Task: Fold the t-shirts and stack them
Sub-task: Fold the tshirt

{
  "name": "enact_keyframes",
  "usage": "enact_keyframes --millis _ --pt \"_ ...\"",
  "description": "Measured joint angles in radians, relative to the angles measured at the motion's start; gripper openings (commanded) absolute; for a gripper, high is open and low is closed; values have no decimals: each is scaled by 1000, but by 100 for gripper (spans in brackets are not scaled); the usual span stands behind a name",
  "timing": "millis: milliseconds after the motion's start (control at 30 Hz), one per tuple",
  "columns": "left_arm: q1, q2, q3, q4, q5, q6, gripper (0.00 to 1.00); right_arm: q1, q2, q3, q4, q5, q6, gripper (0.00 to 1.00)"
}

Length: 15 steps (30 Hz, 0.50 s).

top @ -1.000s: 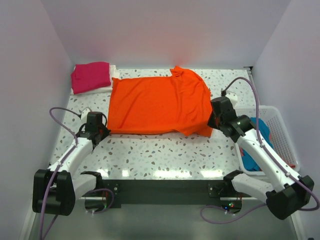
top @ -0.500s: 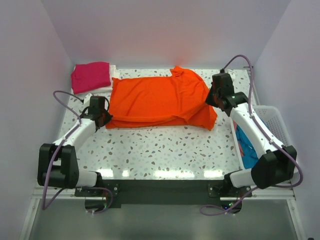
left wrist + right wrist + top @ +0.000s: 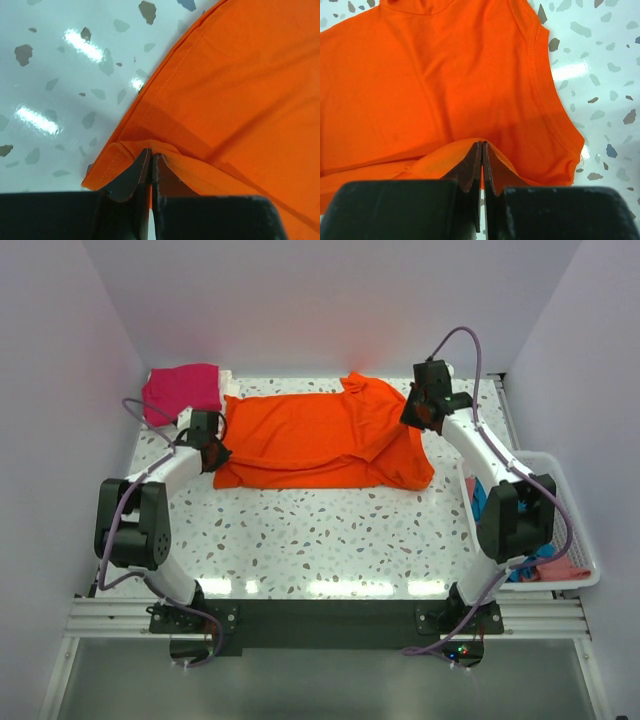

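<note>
A bright orange t-shirt [image 3: 320, 435] lies spread across the back of the speckled table, its near half doubled over. At the shirt's left edge my left gripper [image 3: 214, 452] is shut on a fold of orange cloth [image 3: 210, 100], which drapes over its closed fingertips [image 3: 142, 162]. My right gripper [image 3: 420, 418] is shut on orange cloth at the shirt's right side, near the sleeve [image 3: 555, 125]. In the right wrist view the cloth arches over the tips of the gripper [image 3: 482, 146]. A folded magenta-pink t-shirt [image 3: 182, 390] sits at the back left on a white t-shirt [image 3: 229, 383].
A white slatted basket [image 3: 572, 502] stands at the right edge, holding a teal-blue t-shirt [image 3: 477, 502] and a salmon-pink t-shirt [image 3: 556, 570]. White walls close in the left, back and right. Bare speckled table [image 3: 320, 540] lies in front of the orange shirt.
Both grippers have carried the orange shirt's near edge toward the back of the table, doubling it over itself. The arms now reach much farther back.
</note>
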Motion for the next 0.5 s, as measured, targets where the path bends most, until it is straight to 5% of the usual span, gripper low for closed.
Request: enact_keyframes --millis 300,400,500 --pt "0 122 125 -9 -13 5 16 -50 129 109 -1 -43 -11 0" --pt "0 157 172 -18 -21 10 23 -61 203 180 1 -66 -19 0" --pt "0 180 211 -26 -29 18 41 -71 280 243 1 -93 -28 0"
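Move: From the left gripper, which pinches the near hem corner of the orange t-shirt, the far hem corner is roughly 20 cm straight ahead and 6 cm below; the pink stack sits level with that corner, about 14 cm to its left. From the higher right gripper, holding the near sleeve, the far sleeve is some 24 cm ahead, 5 cm left and 17 cm below; the white basket is about 31 cm right and 12 cm back. Carry the orange fabric on over the shirt with both grippers. Bring the left gripper about 5 cm forward at nearly level height towards the far hem corner, spreading its fingers part-way around the hem as it goes. Take the right gripper some 6.5 cm forward towards the far sleeve, sinking steadily by about half as much, and keep its fingers shut on the near sleeve. ##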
